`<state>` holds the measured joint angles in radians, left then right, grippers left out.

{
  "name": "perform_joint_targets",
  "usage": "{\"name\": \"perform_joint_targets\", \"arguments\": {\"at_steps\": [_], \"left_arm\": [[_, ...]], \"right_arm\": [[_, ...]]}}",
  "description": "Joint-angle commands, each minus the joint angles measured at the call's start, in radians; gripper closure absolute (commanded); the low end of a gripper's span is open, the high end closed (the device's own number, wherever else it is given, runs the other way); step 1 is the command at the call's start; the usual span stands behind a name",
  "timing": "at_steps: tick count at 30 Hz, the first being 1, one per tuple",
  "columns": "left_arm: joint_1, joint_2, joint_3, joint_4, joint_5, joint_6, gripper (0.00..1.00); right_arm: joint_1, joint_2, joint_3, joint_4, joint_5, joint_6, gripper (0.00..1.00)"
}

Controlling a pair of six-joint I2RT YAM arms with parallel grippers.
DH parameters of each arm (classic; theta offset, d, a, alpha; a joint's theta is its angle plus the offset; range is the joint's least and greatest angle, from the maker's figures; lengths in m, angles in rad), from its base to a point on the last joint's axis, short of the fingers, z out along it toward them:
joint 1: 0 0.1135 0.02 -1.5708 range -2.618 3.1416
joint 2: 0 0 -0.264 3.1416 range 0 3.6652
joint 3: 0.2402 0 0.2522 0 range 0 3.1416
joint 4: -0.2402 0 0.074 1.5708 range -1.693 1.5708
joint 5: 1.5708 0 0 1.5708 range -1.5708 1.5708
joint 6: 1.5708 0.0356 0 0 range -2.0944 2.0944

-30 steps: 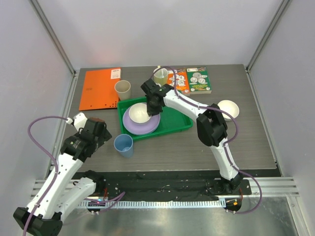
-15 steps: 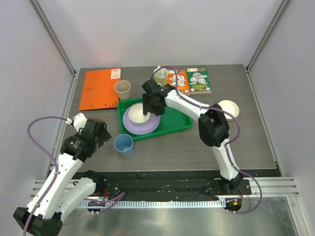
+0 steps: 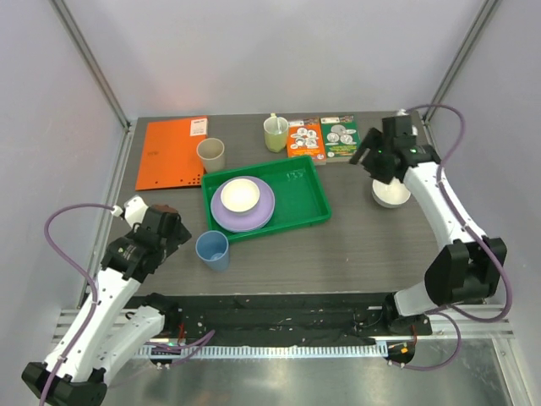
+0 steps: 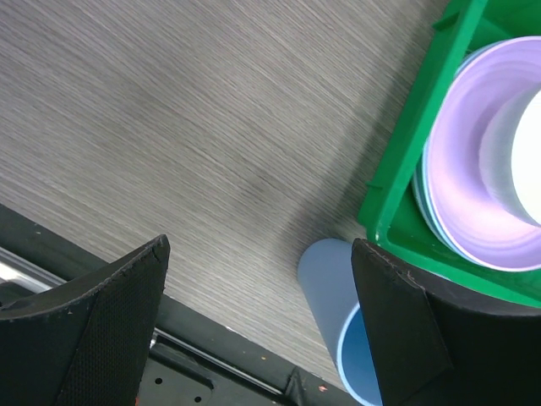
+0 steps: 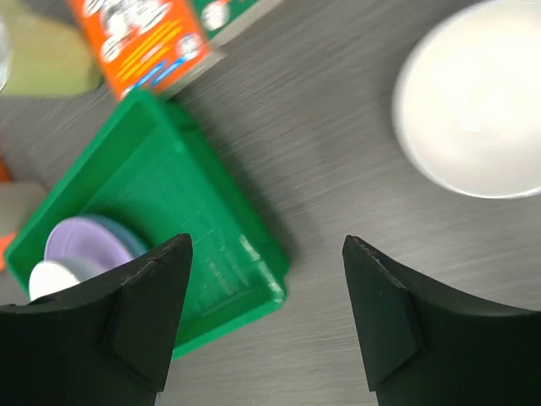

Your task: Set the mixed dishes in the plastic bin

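The green plastic bin [image 3: 296, 199] holds a lilac plate [image 3: 254, 216] stacked on a light blue plate [image 4: 420, 193]. A cream bowl [image 3: 241, 194] rests on top of them. A blue cup [image 3: 212, 250] stands on the table just in front of the bin's near left corner. A beige cup [image 3: 211, 155] stands behind the bin. At the right sits a white bowl [image 3: 393, 194]. My right gripper [image 3: 378, 167] hovers open and empty just behind and above it. The left gripper [image 3: 179, 237] is open left of the blue cup [image 4: 334, 283], which lies by its right finger.
An orange folder [image 3: 172, 152] lies at the back left. A yellow-green mug [image 3: 275, 134] with a spoon and two printed booklets [image 3: 325, 139] sit behind the bin. The right wrist view shows the bin's corner [image 5: 262, 271] and the white bowl [image 5: 473, 110].
My right gripper let go of the cream bowl on the lilac plate, opened, and swung far right to above the white bowl. The left arm stayed put.
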<state>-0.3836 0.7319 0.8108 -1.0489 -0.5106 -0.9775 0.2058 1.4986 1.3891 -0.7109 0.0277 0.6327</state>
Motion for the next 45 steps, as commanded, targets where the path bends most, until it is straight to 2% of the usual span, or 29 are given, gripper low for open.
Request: {"name": "perform_joint_targets", "arguments": {"at_steps": [1,5,10,16,21,28,32,39,40,41,42,43,44,45], "left_arm": [[0.005,-0.046,-0.005,0.018,0.015,-0.023,0.12],[0.005,-0.065,-0.002,0.026,0.017,-0.024,0.12],[0.005,-0.055,-0.004,0.043,0.046,-0.024,0.13],[0.005,-0.077,-0.042,0.046,0.03,-0.038,0.13],[0.005,-0.08,-0.036,0.082,0.055,-0.035,0.13],[0.005,-0.074,-0.044,0.073,0.067,-0.036,0.13],[0.005,-0.08,-0.053,0.082,0.084,-0.039,0.13],[0.005,-0.066,-0.036,0.073,0.087,-0.053,0.13],[0.005,-0.068,-0.036,0.076,0.092,-0.056,0.13],[0.005,-0.071,-0.036,0.082,0.095,-0.059,0.13],[0.005,-0.071,-0.038,0.093,0.095,-0.061,0.13],[0.005,-0.072,-0.038,0.098,0.095,-0.062,0.13],[0.005,-0.069,-0.038,0.102,0.098,-0.063,0.13],[0.005,-0.066,-0.038,0.107,0.098,-0.063,0.13]], "right_arm": [[-0.118,-0.067,-0.169,0.013,-0.011,0.028,0.22],[-0.225,-0.074,-0.232,0.036,-0.014,0.05,0.22],[-0.383,-0.04,-0.255,0.051,-0.12,0.093,0.21],[-0.445,-0.057,-0.262,0.053,-0.075,0.071,0.21],[-0.511,0.017,-0.291,0.068,-0.161,0.062,0.21],[-0.516,0.075,-0.352,0.158,-0.189,0.114,0.25],[-0.516,0.143,-0.326,0.172,-0.227,0.128,0.28],[-0.516,0.183,-0.294,0.186,-0.201,0.121,0.34],[-0.514,0.186,-0.295,0.188,-0.204,0.117,0.36],[-0.516,0.187,-0.295,0.188,-0.207,0.116,0.46],[-0.516,0.187,-0.297,0.188,-0.207,0.114,0.5],[-0.516,0.186,-0.302,0.188,-0.204,0.111,0.6],[-0.516,0.183,-0.305,0.188,-0.201,0.111,0.79],[-0.514,0.172,-0.306,0.186,-0.195,0.111,0.88]]}}
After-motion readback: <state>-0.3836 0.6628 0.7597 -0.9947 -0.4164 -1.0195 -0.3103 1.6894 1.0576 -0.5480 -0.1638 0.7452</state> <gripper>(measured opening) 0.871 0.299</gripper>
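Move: The white bowl still on the table lies about 15 cm to the right of the right hand, level with it fore and aft and some 18 cm below. The green book is about 19 cm straight ahead of that hand, down on the table. The middle of the green bin lies some 24 cm to its left and 2 cm back, also on the table. From the left hand this bowl is roughly 62 cm to the right and 20 cm ahead. The white bowl's near rim is what the right hand goes for: with fingers open it swings about 15 cm right and sinks, drawing back slightly and turning some 30 degrees clockwise. Then it drops nearly straight down, 16 cm lower in all, tipping its fingers steeper, and finally closes them to pinch the rim, one finger inside the bowl and one outside. ##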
